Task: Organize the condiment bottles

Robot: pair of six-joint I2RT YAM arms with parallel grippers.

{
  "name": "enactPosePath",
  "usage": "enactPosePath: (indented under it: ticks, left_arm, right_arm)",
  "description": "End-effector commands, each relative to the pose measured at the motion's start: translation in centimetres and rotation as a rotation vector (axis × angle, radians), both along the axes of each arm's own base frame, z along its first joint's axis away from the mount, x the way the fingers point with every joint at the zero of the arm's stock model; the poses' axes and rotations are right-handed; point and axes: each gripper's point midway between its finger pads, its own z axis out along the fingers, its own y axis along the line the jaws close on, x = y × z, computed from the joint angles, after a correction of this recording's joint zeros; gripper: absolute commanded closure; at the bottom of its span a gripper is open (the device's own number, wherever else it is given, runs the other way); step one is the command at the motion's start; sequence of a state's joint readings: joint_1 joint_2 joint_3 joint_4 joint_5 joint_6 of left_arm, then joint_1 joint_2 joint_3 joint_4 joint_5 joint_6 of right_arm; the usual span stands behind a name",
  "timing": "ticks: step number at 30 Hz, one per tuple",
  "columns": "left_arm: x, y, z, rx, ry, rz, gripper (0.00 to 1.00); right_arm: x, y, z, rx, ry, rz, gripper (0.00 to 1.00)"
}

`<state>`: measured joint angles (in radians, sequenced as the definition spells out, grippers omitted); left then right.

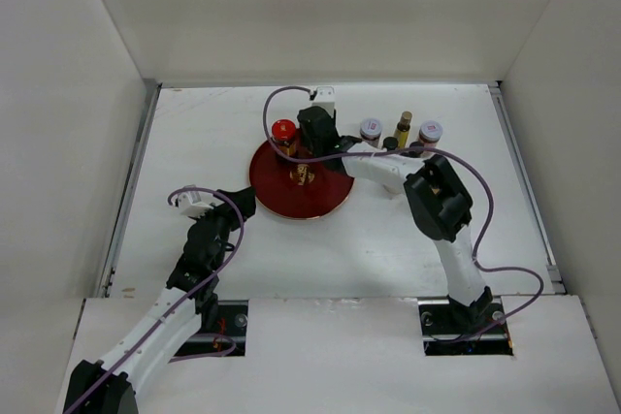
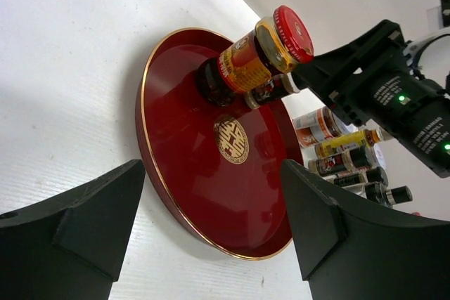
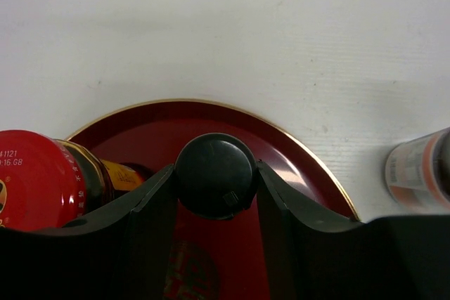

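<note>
A dark black-capped bottle [image 3: 215, 175] stands on the back part of the round red tray [image 1: 281, 191], next to a red-lidded amber jar [image 1: 283, 131]. My right gripper [image 1: 315, 133] is partly open around the bottle's cap, one finger on each side. In the left wrist view the bottle [image 2: 271, 89] stands beside the jar [image 2: 264, 54]. My left gripper [image 1: 238, 203] is open and empty at the tray's near left rim. Two pale-lidded jars [image 1: 371, 130] [image 1: 430, 133], a slim yellow bottle [image 1: 403, 128] and a dark-capped bottle [image 1: 390, 143] stand right of the tray.
White walls enclose the table on the left, back and right. In the left wrist view the row of bottles [image 2: 344, 156] lies beyond the tray [image 2: 184, 124], behind the right arm. A pale jar [image 3: 418, 173] shows right of the tray in the right wrist view.
</note>
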<state>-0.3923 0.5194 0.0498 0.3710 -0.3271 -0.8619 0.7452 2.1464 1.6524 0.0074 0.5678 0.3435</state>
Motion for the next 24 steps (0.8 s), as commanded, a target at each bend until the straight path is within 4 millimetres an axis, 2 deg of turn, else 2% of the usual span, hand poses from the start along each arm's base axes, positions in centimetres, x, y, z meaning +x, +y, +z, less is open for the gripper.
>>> enactPosePath:
  ticks: [1,4,7,10,14,17,20,24]
  left_arm:
    - [-0.8,0.3,-3.4,0.009,0.042,-0.004,0.23]
    - [-0.9,0.2,-3.4,0.008,0.04,-0.008,0.23]
    - [-0.8,0.3,-3.3,0.007,0.038,-0.004,0.23]
    - [-0.9,0.3,-3.4,0.008,0.041,-0.007,0.23]
    - [-0.8,0.4,-3.5,0.01,0.046,-0.004,0.23]
    - [-0.8,0.3,-3.5,0.01,0.045,-0.005,0.23]
    - [-0.8,0.4,-3.5,0.011,0.046,-0.002,0.23]
    - [-0.8,0.4,-3.4,0.008,0.04,-0.001,0.23]
  right_arm:
    - [0.1,2.1,1.6,0.062,-0.025,0.003,0.49]
    - [-0.3,2.1,0.8,0.07,-0.006,-0.006,0.42]
    - [-0.6,2.0,0.9,0.088,0.002,-0.01,0.35]
    - [-1.1,1.4,2.7,0.119,-0.023,-0.018,0.26]
    - [-2.5,-0.1,7.4,0.172,-0.081,-0.024,0.23]
    - [-3.9,-2.3,10.5,0.2,-0.129,-0.06,0.22]
    - [-5.9,-4.4,12.1,0.189,-0.154,-0.069,0.22]
    - [-9.2,-9.2,11.4,0.145,-0.165,-0.129,0.2]
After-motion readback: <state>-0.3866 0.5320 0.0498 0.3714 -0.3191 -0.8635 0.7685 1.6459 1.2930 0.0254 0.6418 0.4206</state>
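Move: The right hand still grips the black-capped bottle just over the far part of the red tray, whose middle lies about 7 cm back, 2 cm left and 8 cm below. The red-lidded jar stands roughly 6 cm left and 1 cm back, the white-lidded jar level ahead and some 13 cm right. From the left hand, the tray's middle is around 7 cm ahead and 11 cm right. Right hand settles the bottle about 1 cm down, opens, then rises some 12 cm, swinging right and back. ##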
